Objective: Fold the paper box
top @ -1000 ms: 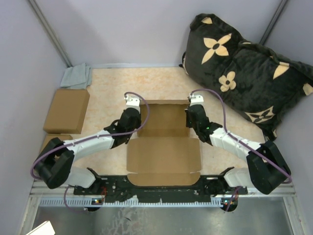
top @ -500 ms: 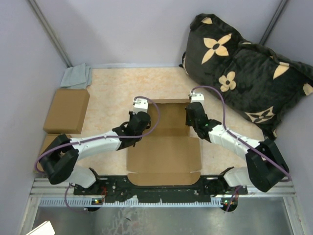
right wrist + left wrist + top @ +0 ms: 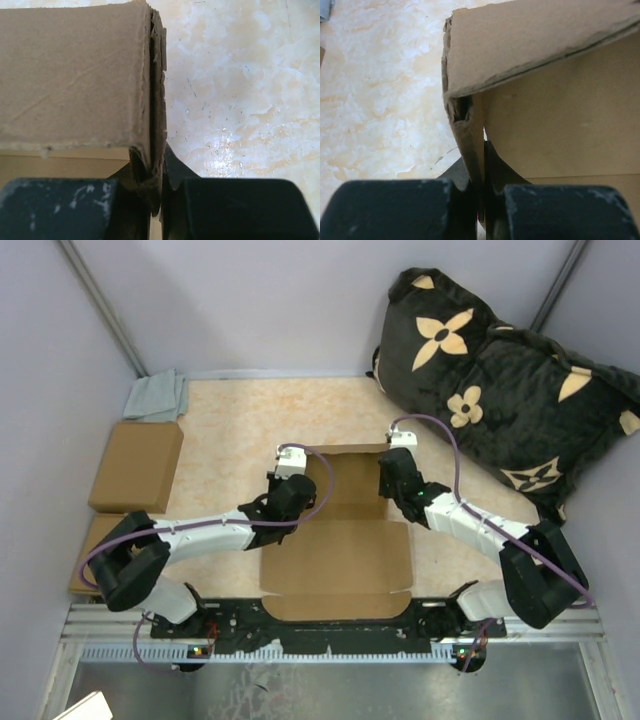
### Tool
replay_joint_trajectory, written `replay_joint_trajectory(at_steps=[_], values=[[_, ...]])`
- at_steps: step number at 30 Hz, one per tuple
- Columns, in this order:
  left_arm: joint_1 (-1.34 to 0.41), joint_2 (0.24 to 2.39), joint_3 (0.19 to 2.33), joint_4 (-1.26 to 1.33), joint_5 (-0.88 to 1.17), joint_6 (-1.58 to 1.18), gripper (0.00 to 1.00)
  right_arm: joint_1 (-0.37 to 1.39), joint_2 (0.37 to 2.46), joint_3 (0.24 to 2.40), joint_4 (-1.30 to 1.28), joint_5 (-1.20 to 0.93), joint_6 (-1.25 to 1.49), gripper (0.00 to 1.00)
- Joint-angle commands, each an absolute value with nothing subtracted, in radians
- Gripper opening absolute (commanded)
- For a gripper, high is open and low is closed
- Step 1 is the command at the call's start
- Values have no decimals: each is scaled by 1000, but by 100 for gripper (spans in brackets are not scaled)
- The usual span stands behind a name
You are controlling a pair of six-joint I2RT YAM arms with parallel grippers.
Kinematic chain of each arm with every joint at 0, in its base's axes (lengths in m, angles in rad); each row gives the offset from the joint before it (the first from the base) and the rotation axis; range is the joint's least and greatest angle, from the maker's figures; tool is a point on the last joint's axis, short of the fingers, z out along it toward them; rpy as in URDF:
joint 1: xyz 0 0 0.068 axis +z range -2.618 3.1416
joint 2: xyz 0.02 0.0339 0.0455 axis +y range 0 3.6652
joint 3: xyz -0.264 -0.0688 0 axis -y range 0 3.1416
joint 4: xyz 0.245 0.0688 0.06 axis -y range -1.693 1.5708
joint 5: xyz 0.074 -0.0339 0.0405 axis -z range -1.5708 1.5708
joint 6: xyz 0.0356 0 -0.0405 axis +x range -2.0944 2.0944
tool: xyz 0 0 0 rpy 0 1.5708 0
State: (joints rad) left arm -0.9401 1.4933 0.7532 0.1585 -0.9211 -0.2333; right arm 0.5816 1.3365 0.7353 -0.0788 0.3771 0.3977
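Observation:
The paper box (image 3: 335,560) lies in the middle of the table, its near panel flat and its far part standing up between the two grippers. My left gripper (image 3: 291,483) is shut on the box's left side wall (image 3: 470,135), which stands upright between the jaws under a folded top flap (image 3: 530,40). My right gripper (image 3: 392,475) is shut on the right side wall (image 3: 156,115), a doubled layer of cardboard pinched on edge. In the wrist views, the left gripper (image 3: 482,167) and the right gripper (image 3: 156,172) show no gap beyond the cardboard.
Two smaller brown cardboard blocks (image 3: 137,465) (image 3: 92,532) lie along the left wall, with a grey cloth (image 3: 157,395) behind them. A black pillow with tan flowers (image 3: 500,380) fills the far right corner. A metal rail (image 3: 330,650) runs along the near edge.
My left gripper has moved slightly to the right, with the left side wall still between its jaws. The right gripper has barely shifted.

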Motion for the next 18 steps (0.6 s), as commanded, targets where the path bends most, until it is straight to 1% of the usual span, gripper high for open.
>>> replay_joint_trajectory(at_steps=[1, 2, 7, 18], values=[[-955, 1475, 766, 145, -793, -273, 10, 600, 1338, 803, -2, 354, 431, 7], [-954, 1465, 760, 148, -761, -289, 13, 600, 1341, 804, -4, 354, 433, 7], [-954, 1409, 716, 184, -669, -317, 24, 600, 1355, 808, -10, 356, 440, 7], [-954, 1343, 649, 180, -638, -347, 32, 600, 1348, 791, 12, 359, 448, 7]])
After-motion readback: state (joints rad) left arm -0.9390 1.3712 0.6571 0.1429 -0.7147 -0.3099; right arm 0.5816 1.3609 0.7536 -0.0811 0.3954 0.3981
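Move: The left hand already has the box's left side wall between its shut fingers. From there the far wall's middle is about 5 cm ahead, 10 cm right and slightly higher; the flat near panel is centred some 14 cm back, 9 cm right and 10 cm lower. The right hand holds the right side wall, with the left wall roughly 18 cm to its left and about level. Right at first, then mainly back and slightly down, the left hand eases away about 3 cm in all, its wrist turning clockwise and rolling by some 10 degrees. Its fingers open to roughly a third, loosening their pinch, with the left wall still between them; the right hand stays put and keeps its pinch on the right wall. ##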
